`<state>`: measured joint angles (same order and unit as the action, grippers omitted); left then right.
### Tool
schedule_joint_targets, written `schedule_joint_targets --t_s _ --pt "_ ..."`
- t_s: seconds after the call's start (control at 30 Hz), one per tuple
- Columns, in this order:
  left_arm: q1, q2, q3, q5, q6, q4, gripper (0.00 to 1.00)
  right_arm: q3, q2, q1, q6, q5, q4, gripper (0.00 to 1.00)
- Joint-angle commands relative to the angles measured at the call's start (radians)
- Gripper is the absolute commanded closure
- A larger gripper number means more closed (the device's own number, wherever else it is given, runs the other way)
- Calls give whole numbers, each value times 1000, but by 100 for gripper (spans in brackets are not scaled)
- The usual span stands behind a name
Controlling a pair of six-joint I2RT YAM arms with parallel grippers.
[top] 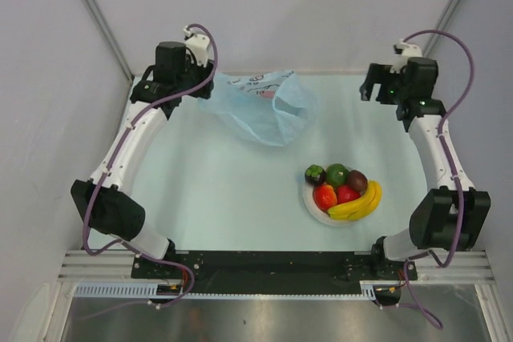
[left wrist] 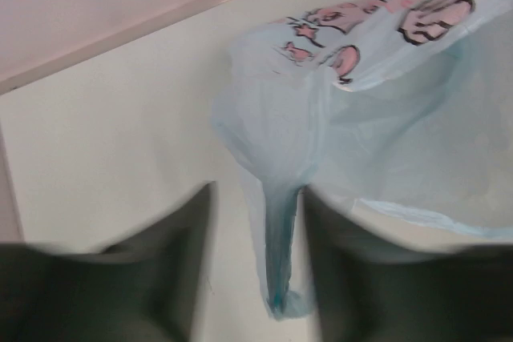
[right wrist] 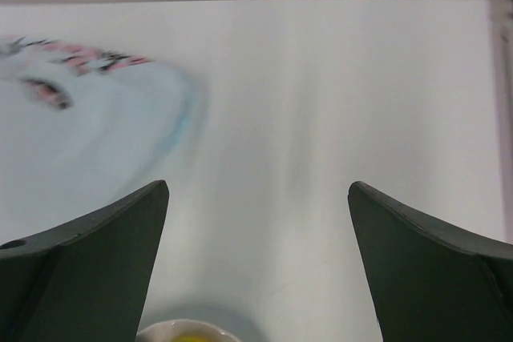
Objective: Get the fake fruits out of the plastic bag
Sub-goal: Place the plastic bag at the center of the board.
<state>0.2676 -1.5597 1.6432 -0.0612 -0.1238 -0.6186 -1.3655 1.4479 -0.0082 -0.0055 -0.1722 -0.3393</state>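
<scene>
The fake fruits lie heaped on a round white plate (top: 313,207) at the near right: a yellow banana (top: 358,205), a red one (top: 325,196), a green one (top: 337,173) and dark ones (top: 315,174). The plastic bag (top: 264,110), light blue with a pink and black print, lies crumpled at the far middle of the table. My left gripper (left wrist: 256,198) is at the bag's left edge, its jaws apart. A twisted strip of the bag (left wrist: 280,246) hangs between them, against the right finger. My right gripper (right wrist: 258,190) stands wide open and holds nothing, at the far right, away from the bag (right wrist: 88,134).
White walls close the table on the left, the back and the right. The rim of the plate (right wrist: 160,331) shows at the bottom of the right wrist view. Both arm bases sit at the near edge.
</scene>
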Motion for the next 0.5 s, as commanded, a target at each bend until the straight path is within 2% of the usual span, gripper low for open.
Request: schedule_joint_targets --t_s 0.0,0.03,0.07,0.33,0.47 --pt "-14 10 63 204 12 43 20 -9 55 -148 179 25 -7 0" --pt "-16 15 64 204 13 43 15 -6 63 -194 202 46 -16 0" --pt "-18 32 66 199 12 45 0 -1 78 -211 229 66 -36 0" --pt "-18 131 24 112 21 42 0 16 13 -231 229 198 -137 0" --pt "-18 200 -133 98 42 57 0 17 -11 -230 222 250 -297 0"
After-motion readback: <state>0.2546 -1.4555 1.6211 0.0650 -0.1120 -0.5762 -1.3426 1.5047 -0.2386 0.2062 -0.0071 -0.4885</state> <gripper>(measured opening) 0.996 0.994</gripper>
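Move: The bag's raised handle end is right at the left fingers, roughly 2 cm below the hand point; the bag's middle lies about 17 cm to the right, 7 cm farther out and 26 cm below. From the empty right hand, that middle is some 32 cm left, 5 cm ahead and 24 cm down. Nearer to the right hand, the fruit plate sits about 25 cm back and 8 cm left, with the eggplant about 18 cm back and 15 cm left. Finish spreading the part-open left fingers to fully wide so the bag's handle comes free, drawing that hand about 4 cm up and 3 cm left and tilting the fingertips slightly upward. Meanwhile swing the open right gripper about 12 cm right, away from the bag, sinking some 6 cm and turning clockwise, then ease it back a little; touch nothing with it. ##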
